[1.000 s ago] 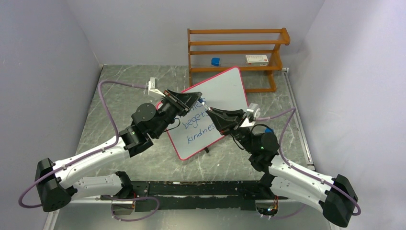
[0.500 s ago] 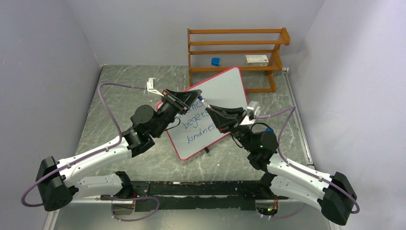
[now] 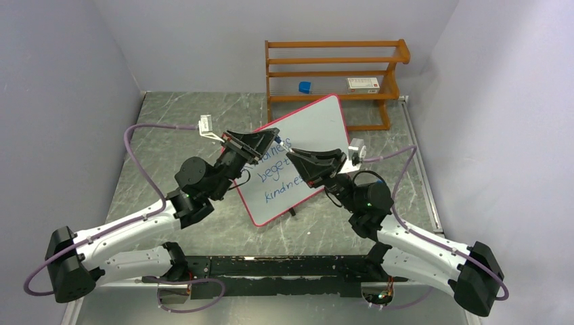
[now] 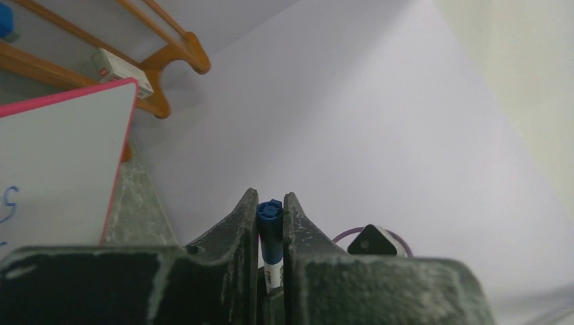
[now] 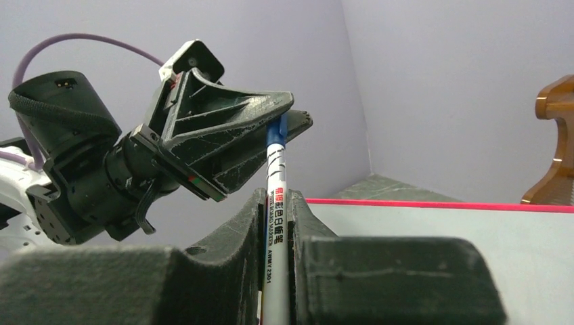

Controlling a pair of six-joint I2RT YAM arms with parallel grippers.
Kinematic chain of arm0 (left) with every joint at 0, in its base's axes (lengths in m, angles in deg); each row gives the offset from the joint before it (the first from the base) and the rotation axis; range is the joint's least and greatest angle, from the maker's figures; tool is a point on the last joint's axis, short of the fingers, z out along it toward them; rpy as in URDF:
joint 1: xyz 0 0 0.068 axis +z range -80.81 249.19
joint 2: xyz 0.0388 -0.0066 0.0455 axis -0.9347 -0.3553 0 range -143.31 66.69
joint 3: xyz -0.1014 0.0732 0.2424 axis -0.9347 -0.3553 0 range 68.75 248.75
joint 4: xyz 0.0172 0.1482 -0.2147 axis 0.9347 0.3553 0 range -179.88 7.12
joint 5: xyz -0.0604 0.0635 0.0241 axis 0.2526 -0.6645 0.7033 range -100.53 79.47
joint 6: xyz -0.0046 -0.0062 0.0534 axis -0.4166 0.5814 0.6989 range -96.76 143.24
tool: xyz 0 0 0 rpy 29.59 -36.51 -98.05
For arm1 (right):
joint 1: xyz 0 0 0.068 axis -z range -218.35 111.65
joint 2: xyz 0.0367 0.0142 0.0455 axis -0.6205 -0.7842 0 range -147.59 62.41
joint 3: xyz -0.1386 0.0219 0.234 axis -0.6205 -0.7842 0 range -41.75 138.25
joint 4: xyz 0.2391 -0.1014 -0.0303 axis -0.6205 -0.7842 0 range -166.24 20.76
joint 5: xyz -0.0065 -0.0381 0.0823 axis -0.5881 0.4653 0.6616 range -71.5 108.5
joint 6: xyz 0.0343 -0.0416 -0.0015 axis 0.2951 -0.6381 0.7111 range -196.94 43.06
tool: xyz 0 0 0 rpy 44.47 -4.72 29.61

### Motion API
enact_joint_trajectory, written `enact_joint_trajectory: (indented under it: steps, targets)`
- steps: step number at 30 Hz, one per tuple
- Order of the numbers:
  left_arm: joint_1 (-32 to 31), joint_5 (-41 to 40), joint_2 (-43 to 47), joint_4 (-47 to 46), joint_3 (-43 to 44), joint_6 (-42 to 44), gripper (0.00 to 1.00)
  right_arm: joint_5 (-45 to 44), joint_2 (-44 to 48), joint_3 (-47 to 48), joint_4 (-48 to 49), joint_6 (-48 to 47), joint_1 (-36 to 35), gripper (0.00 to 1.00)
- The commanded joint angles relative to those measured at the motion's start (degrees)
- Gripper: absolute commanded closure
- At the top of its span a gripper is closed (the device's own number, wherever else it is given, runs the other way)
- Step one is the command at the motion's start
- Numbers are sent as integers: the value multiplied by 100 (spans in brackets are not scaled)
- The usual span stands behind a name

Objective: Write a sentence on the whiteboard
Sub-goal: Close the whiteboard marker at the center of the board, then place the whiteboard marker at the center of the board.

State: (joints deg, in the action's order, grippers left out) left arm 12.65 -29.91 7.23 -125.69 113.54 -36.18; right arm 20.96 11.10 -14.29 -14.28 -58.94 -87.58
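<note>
The whiteboard (image 3: 318, 128), white with a red-pink rim, lies tilted on the table. Its lower half carries the sentence (image 3: 281, 177) in blue cursive, partly hidden under the two grippers. They meet tip to tip above the board's left part. A white marker (image 5: 275, 183) with black print runs between them. My right gripper (image 5: 274, 196) is shut on its barrel. My left gripper (image 4: 270, 200) is shut on the blue cap end (image 4: 269, 220). From above, the left gripper (image 3: 274, 137) sits just up-left of the right gripper (image 3: 291, 156).
A wooden rack (image 3: 335, 68) stands at the back behind the board, with a small blue object (image 3: 304, 87) and a white box (image 3: 363, 83) on its shelf. Grey walls close in on the left, right and back. Purple cables loop from both wrists.
The left arm's elbow and wrist have moved slightly, turning the gripper a little. The right gripper has risen slightly. Both stay shut on the marker between them.
</note>
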Motion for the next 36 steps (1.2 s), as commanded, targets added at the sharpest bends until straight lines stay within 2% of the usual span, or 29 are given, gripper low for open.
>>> enact_joint_trajectory:
  steps: [1,5,10,15,19,22,27,31,36]
  targets:
    - [-279,390,367,1392,216,694,79,-577,-5,283,-342,-193,40,100]
    - [123,4,512,2186,895,1364,61,-945,117,385,-897,-467,58,100]
    - [369,-667,451,3339,1804,2244,50,-1737,274,495,-1678,-736,209,100]
    - [821,-1296,415,4229,2202,3012,33,-2661,267,721,-2788,-603,744,100]
    - [1402,-1299,723,4522,1796,3043,22,-3006,363,663,-3476,-191,1597,100]
    - [1766,-1289,1011,4828,1397,3043,18,-2958,284,601,-4078,388,2434,100]
    - [2073,-1649,1594,5221,763,3365,9,-2984,264,185,-4753,1408,3620,100]
    - [2085,-2083,2035,5489,450,3752,7,-3090,138,-197,-5072,1947,4007,100]
    - [2085,-2458,2483,5723,206,4123,4,-3076,-273,-416,-5226,2314,4143,100]
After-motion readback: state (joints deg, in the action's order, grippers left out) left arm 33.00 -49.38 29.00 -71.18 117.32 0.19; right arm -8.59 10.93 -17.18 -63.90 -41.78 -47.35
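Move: Capped marker stands between the two grippers. The left one pinches the blue cap, with the marker's middle about 3 cm back, 4 cm right and 3 cm below it; the right one grips the body, with that middle some 1 cm ahead, 2 cm left and 1 cm above. From the right hand, the blue eraser lies about 16 cm ahead, 30 cm right and 35 cm below, and the whiteboard's middle roughly 17 cm ahead, straight in line sideways, 29 cm below. Open the left gripper nearly all the way to free the cap and swing it about 23 cm left, rising slightly before sinking below its start, while it rolls and turns counter-clockwise. Keep the right fingers shut on the marker and carry it some 28 cm right, forward and then steeply down about 23 cm towards the blue eraser, turning clockwise and tipping the fingers down. ##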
